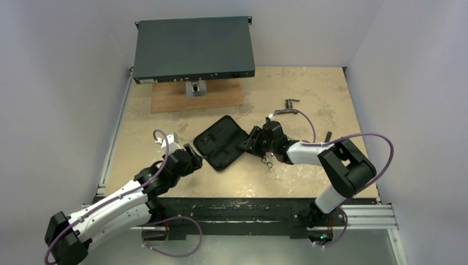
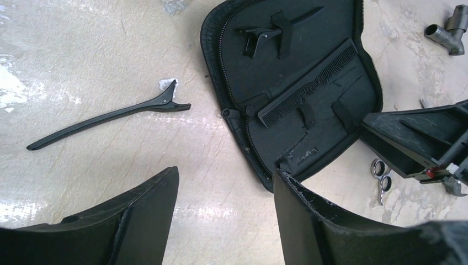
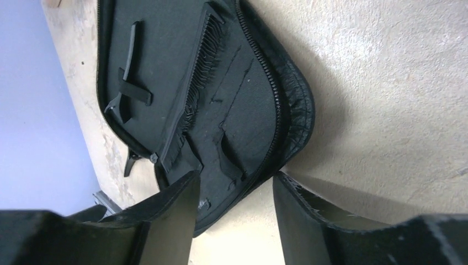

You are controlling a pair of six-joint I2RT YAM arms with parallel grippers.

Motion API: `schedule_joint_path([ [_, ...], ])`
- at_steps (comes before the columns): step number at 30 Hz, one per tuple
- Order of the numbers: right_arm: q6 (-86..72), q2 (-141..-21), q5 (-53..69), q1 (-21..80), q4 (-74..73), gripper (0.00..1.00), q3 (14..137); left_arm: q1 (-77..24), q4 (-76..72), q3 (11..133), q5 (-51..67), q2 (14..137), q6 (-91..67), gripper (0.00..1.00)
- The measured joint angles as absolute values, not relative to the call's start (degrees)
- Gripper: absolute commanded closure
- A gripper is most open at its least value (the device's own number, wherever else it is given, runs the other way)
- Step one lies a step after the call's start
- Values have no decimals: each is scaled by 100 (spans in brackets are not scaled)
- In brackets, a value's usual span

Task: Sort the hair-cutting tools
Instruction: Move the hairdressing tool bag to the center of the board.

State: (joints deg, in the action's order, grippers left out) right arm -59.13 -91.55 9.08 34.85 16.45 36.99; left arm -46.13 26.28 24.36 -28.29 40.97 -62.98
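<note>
An open black zip case point(image 1: 232, 152) lies mid-table. Inside it a slim black comb point(image 2: 309, 88) sits beside straps, and a black clip point(image 2: 276, 30) is strapped above it. A second long black clip point(image 2: 110, 116) lies loose on the table left of the case. Small silver scissors point(image 1: 269, 161) lie on the table by the case's right corner, under the right arm. My left gripper point(image 2: 226, 171) hovers open and empty at the case's near-left edge. My right gripper point(image 3: 236, 175) is open and empty over the case's point(image 3: 165, 44) right corner, with the comb point(image 3: 190, 88) ahead of it.
A dark T-shaped fitting point(image 1: 291, 103) lies at the back right, also seen in the left wrist view point(image 2: 450, 30). A flat black box point(image 1: 193, 49) rests on a wooden board point(image 1: 196, 95) at the back. A small dark item point(image 1: 327, 136) lies just behind the right arm.
</note>
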Motion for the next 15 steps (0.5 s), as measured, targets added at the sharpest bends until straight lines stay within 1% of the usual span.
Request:
schedule_joint_path([
  [3,-6031,-9362,906,3487,1820,56,3699,-4613,2681,2436,-2832,4077,-6302,37],
  [5,-6108,-9491,950,3487,1962,60,3695,-4613,2742,2436,-2832,4042,-6302,38],
  [8,-6149,-9592,961,3489,2108,72,3688,-4613,2805,2429,-2836,3975,-6307,37],
  [10,-6134,-9638,961,3489,2143,78,3675,-4613,2816,2410,-2853,3933,-6333,37],
  [13,-6058,-9638,958,3487,2115,84,3669,-4613,2845,2392,-2858,3931,-6346,37],
  [15,-5968,-9585,958,3487,2053,86,3669,-4613,2847,2386,-2858,3935,-6346,37],
])
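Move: My right hand's open fingers hang about 3 cm above the open tool bag, whose middle is roughly 7 cm to their left and 1 cm ahead; its near right rim is just below them. The comb inside is about 6 cm left and 1 cm ahead, the clip in the bag 11 cm left and 4 cm ahead. The scissors lie some 9 cm right and 5 cm back. From my left hand the bag's middle is about 6 cm ahead and 10 cm right. I lower my right hand about 2 cm, almost straight down onto the bag's near right rim, with one finger on the pocket side and the other outside. As I sink I close the fingers from about half open to nearly shut, so they pinch the rim between the pads; the wrist keeps its slant. ##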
